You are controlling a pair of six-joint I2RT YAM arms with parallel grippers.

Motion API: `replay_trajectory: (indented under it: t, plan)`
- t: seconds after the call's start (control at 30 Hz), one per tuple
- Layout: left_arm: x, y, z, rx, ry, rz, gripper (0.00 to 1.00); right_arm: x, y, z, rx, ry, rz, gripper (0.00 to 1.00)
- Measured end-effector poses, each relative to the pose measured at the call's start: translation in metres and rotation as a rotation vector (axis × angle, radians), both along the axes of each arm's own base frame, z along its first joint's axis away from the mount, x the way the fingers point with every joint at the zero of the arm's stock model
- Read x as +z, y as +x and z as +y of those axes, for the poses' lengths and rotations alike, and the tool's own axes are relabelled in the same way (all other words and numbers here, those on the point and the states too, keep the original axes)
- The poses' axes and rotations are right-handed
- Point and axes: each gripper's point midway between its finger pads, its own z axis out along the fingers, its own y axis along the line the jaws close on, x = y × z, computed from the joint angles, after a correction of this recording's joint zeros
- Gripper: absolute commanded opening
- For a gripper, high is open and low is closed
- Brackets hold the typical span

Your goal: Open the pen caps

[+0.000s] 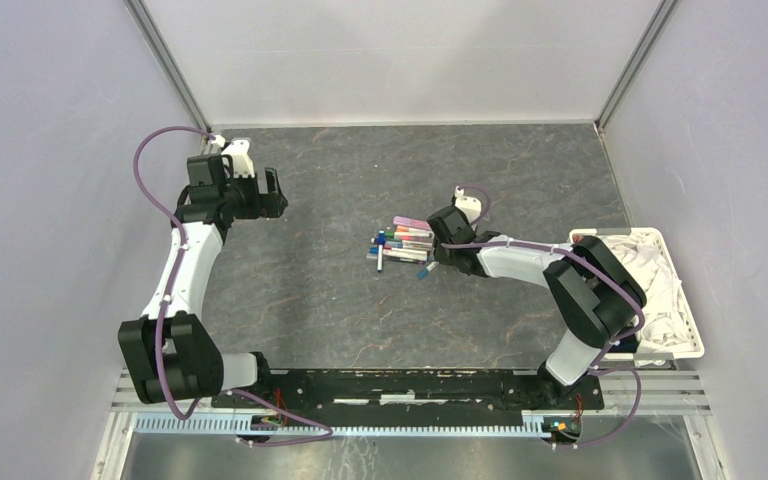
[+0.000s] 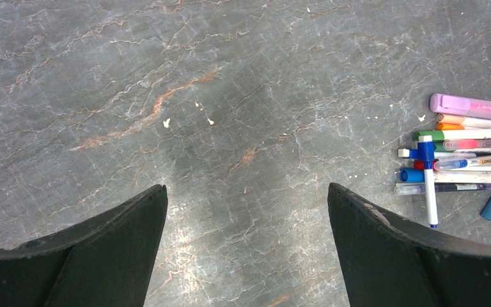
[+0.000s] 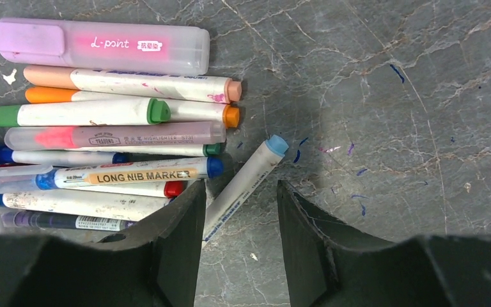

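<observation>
Several pens lie side by side in a pile at mid-table, also in the left wrist view and the right wrist view. Their pen caps are on, such as a green cap and an orange cap. One white pen with a light blue cap lies slanted beside the pile. My right gripper is low over it, jaws partly closed around its barrel with a gap on the right side, so open. My left gripper hangs wide open over bare table, far left of the pile.
A white basket holding white cloth sits at the right table edge, behind my right arm. Small blue ink marks dot the stone-patterned table right of the pens. Grey walls close in the left, back and right sides.
</observation>
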Motion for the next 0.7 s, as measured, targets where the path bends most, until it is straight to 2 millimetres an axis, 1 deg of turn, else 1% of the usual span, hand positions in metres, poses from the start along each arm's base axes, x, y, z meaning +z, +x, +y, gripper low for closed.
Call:
replay_trajectory:
  t: [0.17, 0.27, 0.53, 0.63, 0.7]
  plan:
    - [0.005, -0.001, -0.003, -0.015, -0.011, -0.012, 1.00, -0.001, 0.001, 0.000, -0.003, -0.014, -0.001, 0.40]
    - [0.007, -0.002, -0.006, -0.029, -0.022, -0.009, 1.00, -0.002, -0.001, -0.003, -0.011, -0.042, -0.003, 0.34]
    - [0.019, -0.007, -0.020, -0.101, -0.059, -0.024, 1.00, -0.003, -0.010, -0.008, -0.017, -0.116, -0.012, 0.27]
    - [0.023, -0.009, -0.024, -0.128, -0.070, -0.027, 1.00, -0.003, -0.011, -0.007, -0.017, -0.126, -0.014, 0.21]
    - [0.026, -0.010, -0.027, -0.142, -0.081, -0.025, 1.00, -0.003, -0.012, -0.008, -0.019, -0.133, -0.015, 0.14]
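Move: The marker lying slantwise, its blue cap at the near-left end, has its middle roughly 2 cm back, 2 cm left and 1 cm below the right hand, between whose half-open fingers it partly lies. From that hand, the long nib marker is some 8 cm left and 2 cm ahead at about its height; the pink highlighter 7 cm left, 8 cm ahead; the purple pen 10 cm left, 1 cm back. For the left hand, the slanted marker is about 39 cm right, 7 cm back and 17 cm down. Closing from half open to nearly shut, the right fingers come onto both sides of the slanted marker's white body and pinch it, while that hand eases back and right about 1 cm each and rolls a little, left side dropping. The left hand, empty and wide open, drifts right and up, nearly 3 cm each, turning slightly clockwise. ##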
